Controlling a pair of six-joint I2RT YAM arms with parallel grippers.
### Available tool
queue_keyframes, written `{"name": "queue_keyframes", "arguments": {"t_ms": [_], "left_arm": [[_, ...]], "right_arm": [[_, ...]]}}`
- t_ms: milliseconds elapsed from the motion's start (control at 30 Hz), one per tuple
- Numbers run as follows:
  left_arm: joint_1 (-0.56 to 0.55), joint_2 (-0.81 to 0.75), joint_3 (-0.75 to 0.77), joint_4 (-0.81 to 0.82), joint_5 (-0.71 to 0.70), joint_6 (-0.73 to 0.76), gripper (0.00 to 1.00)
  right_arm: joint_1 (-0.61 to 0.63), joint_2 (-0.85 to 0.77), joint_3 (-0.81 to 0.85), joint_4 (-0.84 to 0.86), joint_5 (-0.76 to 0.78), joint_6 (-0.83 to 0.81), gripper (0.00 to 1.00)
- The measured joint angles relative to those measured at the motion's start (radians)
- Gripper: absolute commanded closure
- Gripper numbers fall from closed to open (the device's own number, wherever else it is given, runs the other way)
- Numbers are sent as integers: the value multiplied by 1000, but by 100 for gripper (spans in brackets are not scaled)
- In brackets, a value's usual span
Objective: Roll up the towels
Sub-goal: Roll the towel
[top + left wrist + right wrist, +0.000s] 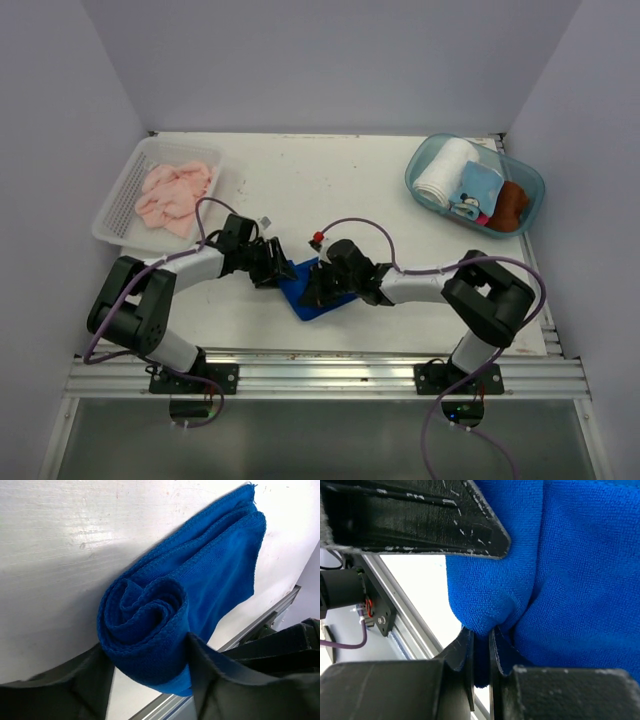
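The royal blue towel lies near the table's front edge, between my two grippers. In the left wrist view it is partly rolled into a spiral, with a flat tail stretching away. My left gripper is closing with a finger on each side of the roll's end. My right gripper is shut on a pinched fold of the same towel. From above, the left gripper and right gripper meet over the cloth. The pale pink towel lies crumpled in a white basket.
The white perforated basket stands at the back left. At the back right, a clear blue tub holds a rolled white towel, a light blue printed cloth and a brown item. The metal rail runs along the table's near edge.
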Motion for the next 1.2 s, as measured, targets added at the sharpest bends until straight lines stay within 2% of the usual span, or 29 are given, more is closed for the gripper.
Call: {"name": "queue_keyframes", "arguments": {"t_ms": [67, 100, 167, 200, 233, 333, 500, 700, 933, 1200], "left_arm": [[-6, 1, 0, 5, 2, -8, 51], [-7, 1, 0, 7, 2, -8, 55], [-11, 1, 3, 5, 0, -13, 56], [-11, 2, 7, -1, -3, -13, 57], [-12, 2, 14, -9, -6, -14, 57], [-12, 2, 41, -35, -21, -14, 60], [-13, 2, 76, -81, -48, -13, 61], [-13, 8, 85, -107, -67, -14, 61], [-13, 22, 85, -120, -77, -23, 62], [-13, 22, 85, -126, -82, -32, 61]], "right_arm": [[-8, 2, 1, -6, -11, 1, 97], [-10, 2, 5, -18, -12, 0, 86], [-11, 2, 27, -64, 1, -10, 75], [-11, 2, 48, -104, 11, -18, 66], [-10, 2, 71, -145, 26, -29, 51], [4, -10, 128, -263, 99, -72, 37], [60, -61, 209, -450, 278, -130, 35], [231, -39, 425, -658, 573, -208, 35], [389, 129, 617, -765, 841, -291, 34], [421, 312, 674, -851, 980, -323, 36]]}}
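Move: The blue towel's roll is already in the right fingers, its middle about 2 cm left of and 1 cm below that hand. The towel's loose flap lies some 6 cm right, 3 cm ahead and 3 cm lower. The left hand straddles the roll's far end, with the roll's middle about 4 cm back, 3 cm right and 1 cm below. Left closes on the roll's far end; right lets go, rises some 8 cm, sinks back open astride it. ##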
